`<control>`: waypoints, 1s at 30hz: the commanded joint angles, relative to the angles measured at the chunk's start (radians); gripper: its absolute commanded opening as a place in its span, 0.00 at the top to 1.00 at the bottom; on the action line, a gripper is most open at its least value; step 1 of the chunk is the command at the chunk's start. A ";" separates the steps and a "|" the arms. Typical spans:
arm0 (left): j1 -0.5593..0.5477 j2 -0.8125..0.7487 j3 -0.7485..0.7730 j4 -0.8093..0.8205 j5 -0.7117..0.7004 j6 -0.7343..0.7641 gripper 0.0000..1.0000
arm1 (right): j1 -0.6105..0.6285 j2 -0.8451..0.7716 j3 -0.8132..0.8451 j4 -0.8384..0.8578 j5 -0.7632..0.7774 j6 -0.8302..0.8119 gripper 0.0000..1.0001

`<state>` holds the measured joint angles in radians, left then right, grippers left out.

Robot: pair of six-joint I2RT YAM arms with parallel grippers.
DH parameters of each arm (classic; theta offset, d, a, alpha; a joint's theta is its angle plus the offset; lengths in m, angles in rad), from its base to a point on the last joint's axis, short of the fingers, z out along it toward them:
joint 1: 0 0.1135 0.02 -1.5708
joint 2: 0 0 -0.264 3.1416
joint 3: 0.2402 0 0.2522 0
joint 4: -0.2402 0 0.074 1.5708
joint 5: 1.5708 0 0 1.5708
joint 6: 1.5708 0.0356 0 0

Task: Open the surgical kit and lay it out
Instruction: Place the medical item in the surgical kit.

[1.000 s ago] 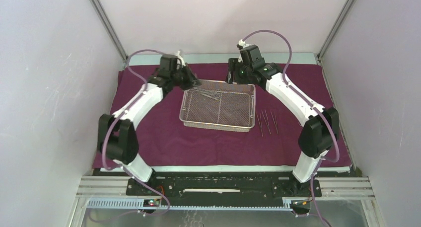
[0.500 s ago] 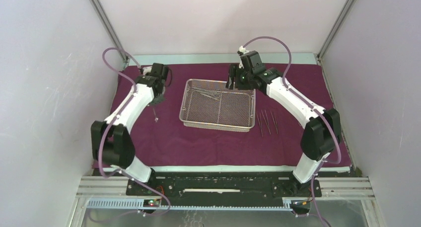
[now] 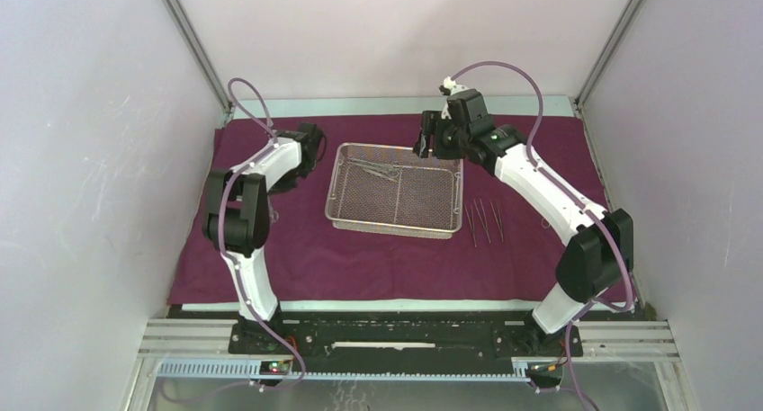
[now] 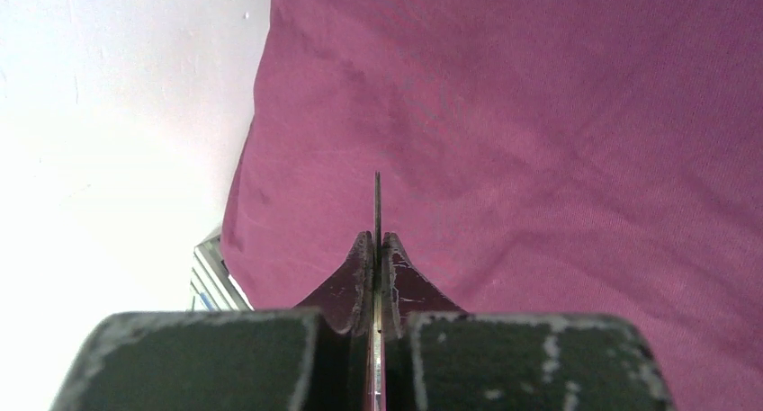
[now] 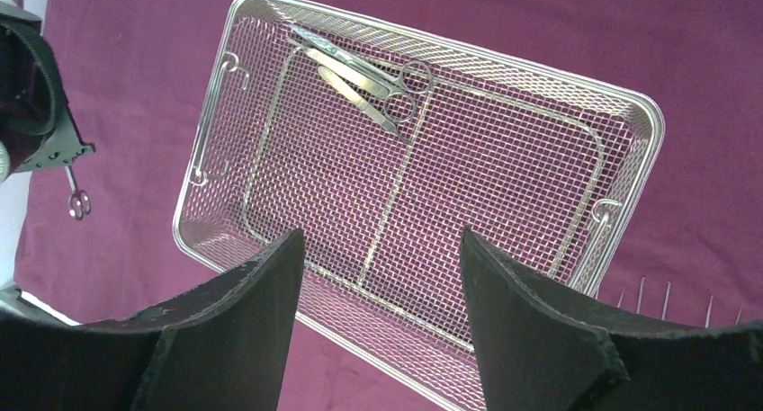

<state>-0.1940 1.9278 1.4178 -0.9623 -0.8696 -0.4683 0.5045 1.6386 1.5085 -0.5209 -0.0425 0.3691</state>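
Observation:
The maroon cloth wrap (image 3: 297, 249) lies spread flat over the table. On it at the centre stands the silver wire-mesh tray (image 3: 423, 227), also in the right wrist view (image 5: 576, 114). Scissors and tweezers (image 5: 369, 78) lie in the tray's far left part (image 3: 378, 168). Three thin steel tweezers (image 3: 483, 220) lie side by side on the cloth right of the tray. My left gripper (image 4: 376, 242) is shut on a thin ring-handled steel instrument (image 5: 76, 200) that hangs over the cloth left of the tray. My right gripper (image 5: 380, 240) is open above the tray's far right corner, holding nothing.
Pale enclosure walls stand close on the left, right and back, with metal frame posts (image 3: 193, 47) in the back corners. The cloth's left edge and the pale left wall lie near the left gripper. A metal rail (image 3: 405, 335) carries both arm bases.
My left arm has swung away from the tray's far left corner and folded back to the left, carrying the ring-handled instrument over the cloth. The right gripper has shifted slightly over the tray.

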 commanded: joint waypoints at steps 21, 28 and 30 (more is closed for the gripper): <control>0.005 0.094 -0.089 0.263 -0.055 0.204 0.81 | -0.004 -0.064 -0.039 0.065 -0.030 0.020 0.27; 0.005 0.062 -0.090 0.270 -0.011 0.212 0.72 | -0.004 -0.062 -0.042 0.069 -0.033 0.021 0.27; 0.005 0.046 -0.089 0.270 0.000 0.211 0.69 | -0.004 -0.060 -0.041 0.070 -0.033 0.020 0.27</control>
<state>-0.1940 2.0289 1.3346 -0.7143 -0.8841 -0.2665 0.5041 1.6283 1.4723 -0.4808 -0.0673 0.3702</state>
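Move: The left hand already holds the ringed medical item, rings back and to its right. Its laying spot is bare cloth about 2 cm ahead, sideways level with the hand, and roughly 7 cm below. The kit tray's middle lies some 31 cm to its right, straight abreast, with the remaining instruments about 27 cm right and 3 cm ahead. From the right hand, the spot is roughly 36 cm left, 3 cm back and 20 cm below. Down towards the cloth left of the kit tray, about 5 cm in all, the left hand lowers the item, easing some 2 cm forward in the first half and then sinking almost straight. The fingers begin opening early and spread to about a third, freeing the item, while the wrist turns slightly clockwise. ##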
